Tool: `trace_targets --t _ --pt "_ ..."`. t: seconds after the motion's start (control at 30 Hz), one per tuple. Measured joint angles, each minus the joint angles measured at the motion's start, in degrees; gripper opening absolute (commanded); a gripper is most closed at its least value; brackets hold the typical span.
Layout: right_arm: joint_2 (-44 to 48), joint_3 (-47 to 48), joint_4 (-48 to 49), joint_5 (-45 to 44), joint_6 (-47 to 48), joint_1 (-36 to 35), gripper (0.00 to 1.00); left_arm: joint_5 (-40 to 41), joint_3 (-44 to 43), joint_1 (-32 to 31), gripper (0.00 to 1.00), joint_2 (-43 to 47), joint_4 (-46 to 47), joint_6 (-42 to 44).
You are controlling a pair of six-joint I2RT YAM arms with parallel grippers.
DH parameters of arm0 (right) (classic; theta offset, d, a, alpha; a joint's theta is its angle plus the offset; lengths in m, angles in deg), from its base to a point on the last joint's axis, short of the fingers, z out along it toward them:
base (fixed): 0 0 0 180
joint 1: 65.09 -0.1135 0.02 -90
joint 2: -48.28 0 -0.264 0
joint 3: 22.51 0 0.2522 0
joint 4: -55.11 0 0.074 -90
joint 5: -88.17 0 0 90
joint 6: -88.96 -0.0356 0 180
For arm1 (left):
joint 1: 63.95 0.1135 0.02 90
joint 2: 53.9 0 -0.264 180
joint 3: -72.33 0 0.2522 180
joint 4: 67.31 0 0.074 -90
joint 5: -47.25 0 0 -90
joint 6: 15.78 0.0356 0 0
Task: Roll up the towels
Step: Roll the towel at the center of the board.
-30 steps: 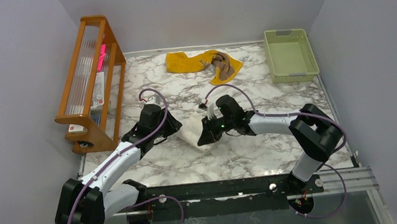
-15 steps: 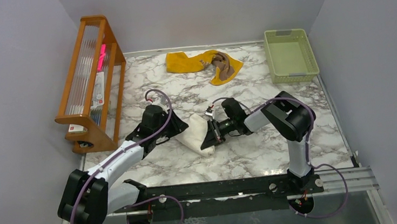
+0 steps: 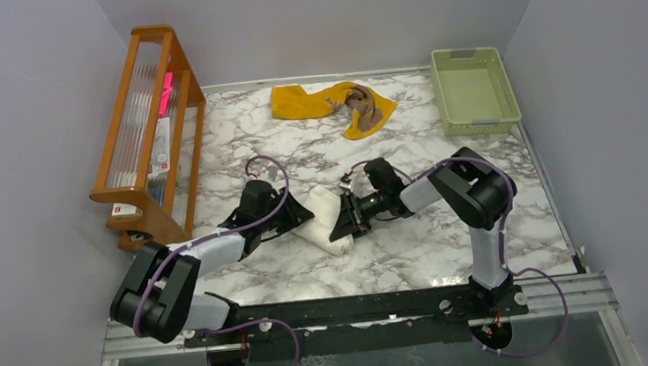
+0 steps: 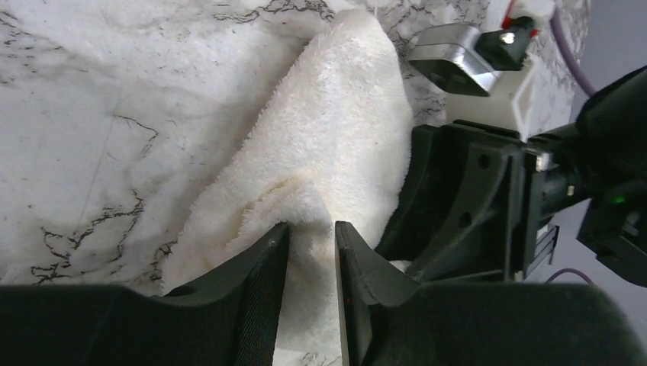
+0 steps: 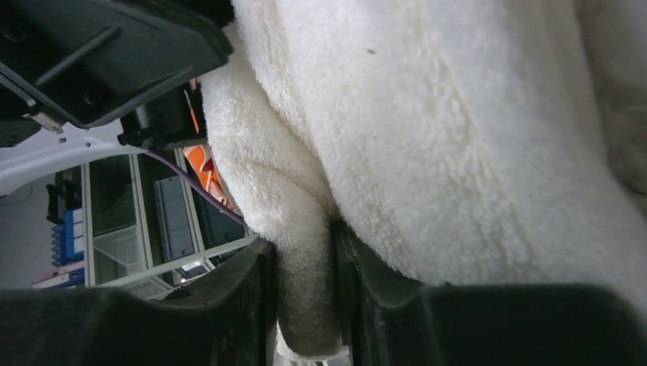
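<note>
The cream-white towel (image 3: 322, 221) lies as a loose, partly rolled bundle on the marble table, between my two grippers. My left gripper (image 4: 311, 238) is part open at a fold at the towel's left end. My right gripper (image 5: 301, 263) faces it from the right, jaws part open around a thick rolled edge of the same towel (image 5: 458, 137). Far back, the mustard yellow towel (image 3: 309, 100) lies crumpled, with the brown towel (image 3: 364, 107) bunched on its right part. Neither gripper is near those two.
A pale green plastic basket (image 3: 473, 90) stands at the back right corner. A wooden rack (image 3: 144, 137) with items leans along the left wall. Grey walls close in both sides; the arm bases' black rail (image 3: 358, 308) runs along the near edge.
The right arm folded its elbow up and back while its gripper stayed at the towel. The left arm stretched lower, its gripper sliding slightly right. The cream towel looks more bundled.
</note>
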Motion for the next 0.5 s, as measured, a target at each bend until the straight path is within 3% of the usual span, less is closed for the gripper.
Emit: trace_targets --t 0.17,0.3,0.37,0.5 --pt "5.8 2.0 -10.7 -5.7 7.4 -0.2 0.51 1.0 1.2 0.0 0.32 -2.6 4.2 0.0" --pt "13.8 4.3 -19.4 -15.6 16.5 -0.2 0.57 1.9 2.6 -0.2 0.32 -2.6 6.6 -0.2" --pt "18.2 5.1 -21.6 -20.3 21.2 -0.7 0.66 2.4 3.0 -0.2 0.32 -2.3 7.3 -0.2" --pt "28.1 5.0 -23.5 -32.6 32.8 -4.4 0.68 3.3 3.3 -0.3 0.31 -2.0 7.3 -0.2"
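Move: The right fingers still have the near-right end of the white towel's roll between them; the towel's middle is about 4 cm ahead and 4 cm to the left, at about their height. The left fingertips are some 6 cm ahead and 7 cm left of the right hand, and the yellow towel lies roughly 37 cm straight ahead. From the left hand the white towel's middle is about 3 cm right, 2 cm back and 2 cm below. Upward and forward, the right hand comes free of the towel's rolled end: its fingers open wide while it climbs roughly 8 cm and reaches about 6 cm forward, rolling some 50 degrees so that its wrist faces down over the cloth. The left hand settles about 1 cm lower and stays on the roll's left end, its opening unchanged. ##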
